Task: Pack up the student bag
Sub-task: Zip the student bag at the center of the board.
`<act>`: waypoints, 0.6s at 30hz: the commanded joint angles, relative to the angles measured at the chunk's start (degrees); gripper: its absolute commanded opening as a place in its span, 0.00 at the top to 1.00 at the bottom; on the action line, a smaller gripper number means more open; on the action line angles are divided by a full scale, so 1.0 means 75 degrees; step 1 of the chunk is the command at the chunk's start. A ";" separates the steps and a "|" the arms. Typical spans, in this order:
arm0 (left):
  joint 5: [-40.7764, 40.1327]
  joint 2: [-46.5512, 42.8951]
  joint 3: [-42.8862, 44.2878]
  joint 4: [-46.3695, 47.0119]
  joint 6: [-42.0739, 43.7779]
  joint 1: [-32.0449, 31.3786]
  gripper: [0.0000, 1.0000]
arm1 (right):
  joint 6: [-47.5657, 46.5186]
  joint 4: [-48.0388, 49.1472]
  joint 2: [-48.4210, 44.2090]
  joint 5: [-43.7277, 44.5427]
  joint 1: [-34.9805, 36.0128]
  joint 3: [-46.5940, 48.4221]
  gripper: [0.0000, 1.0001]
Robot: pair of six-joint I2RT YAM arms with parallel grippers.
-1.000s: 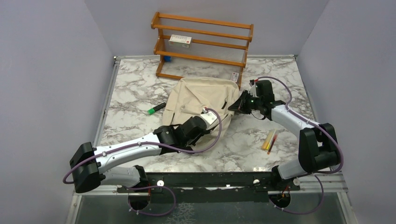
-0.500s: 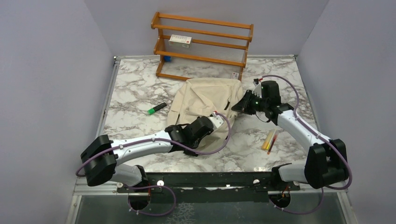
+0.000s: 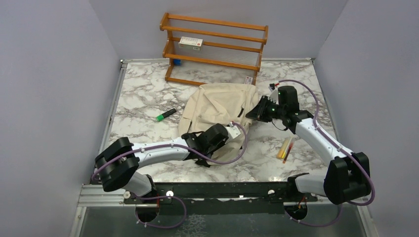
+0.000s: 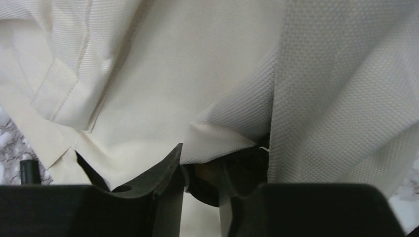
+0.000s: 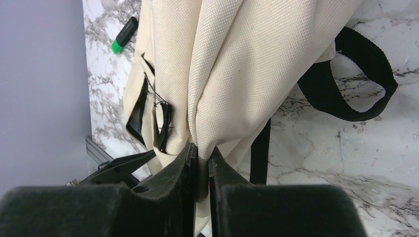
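The student bag [image 3: 216,104] is a cream fabric backpack lying crumpled in the middle of the marble table. My right gripper [image 3: 253,113] is at its right edge. In the right wrist view it [image 5: 203,153] is shut on a bunched fold of the bag [image 5: 237,64], and a black strap [image 5: 356,79] loops out to the right. My left gripper [image 3: 232,129] is at the bag's near edge. In the left wrist view its jaws [image 4: 207,163] stand apart, and a fold of the bag [image 4: 197,64] rests at one fingertip [image 4: 170,163] without being pinched. A dark opening shows between the fingers.
A green marker [image 3: 165,115] lies left of the bag. Yellow and red pens [image 3: 285,148] lie near the right arm. A wooden rack [image 3: 213,47] with small boxes on its shelves stands at the back. Grey walls close in on both sides.
My left gripper slid right along the bag's near edge and its jaws came apart. The right gripper pulled the bag's edge slightly right, and the bag bunched up narrower.
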 commanded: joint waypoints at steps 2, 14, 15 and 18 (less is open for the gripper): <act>0.1359 -0.0289 -0.0338 0.0114 -0.0792 -0.0225 0.63 | 0.0069 0.0329 -0.0102 -0.0388 -0.0025 0.0062 0.84; 0.1795 -0.1389 -0.0706 -0.0109 -0.2472 -0.0705 0.30 | -0.0022 0.0553 0.0758 -0.0662 -0.0041 0.0243 0.83; 0.1576 -0.1509 -0.0755 -0.0095 -0.2597 -0.0702 0.30 | -0.0059 0.0543 0.0794 -0.0641 -0.0041 0.0236 0.83; 0.0769 -0.1982 -0.0964 -0.0033 -0.3037 -0.0701 0.22 | -0.0218 0.0413 0.0778 -0.0545 -0.0041 0.0244 0.83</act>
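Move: The zip pull, hidden from the left hand's own view, seems to be about 9 cm to that hand's right, 5 cm back and a little below it, on the bag's near right edge; the green marker is some 21 cm left and 10 cm ahead. From the right hand, which holds the bag's right edge, the pull is roughly 13 cm straight back and 10 cm lower; the pencils are about 14 cm right and 12 cm back, on the table. The left hand, fingers already parted at a cream fold of the student bag, backs off about 7 cm towards the robot and slightly right, dipping a little and then rising, while the fingers open from a quarter to about three quarters and the wrist swings some 20 degrees so that they point more to the right over the zip's open mouth. The right hand keeps its pinch on the bag's right edge, waits briefly, then lowers it almost straight down by about 3 cm, tipping slightly downward. ##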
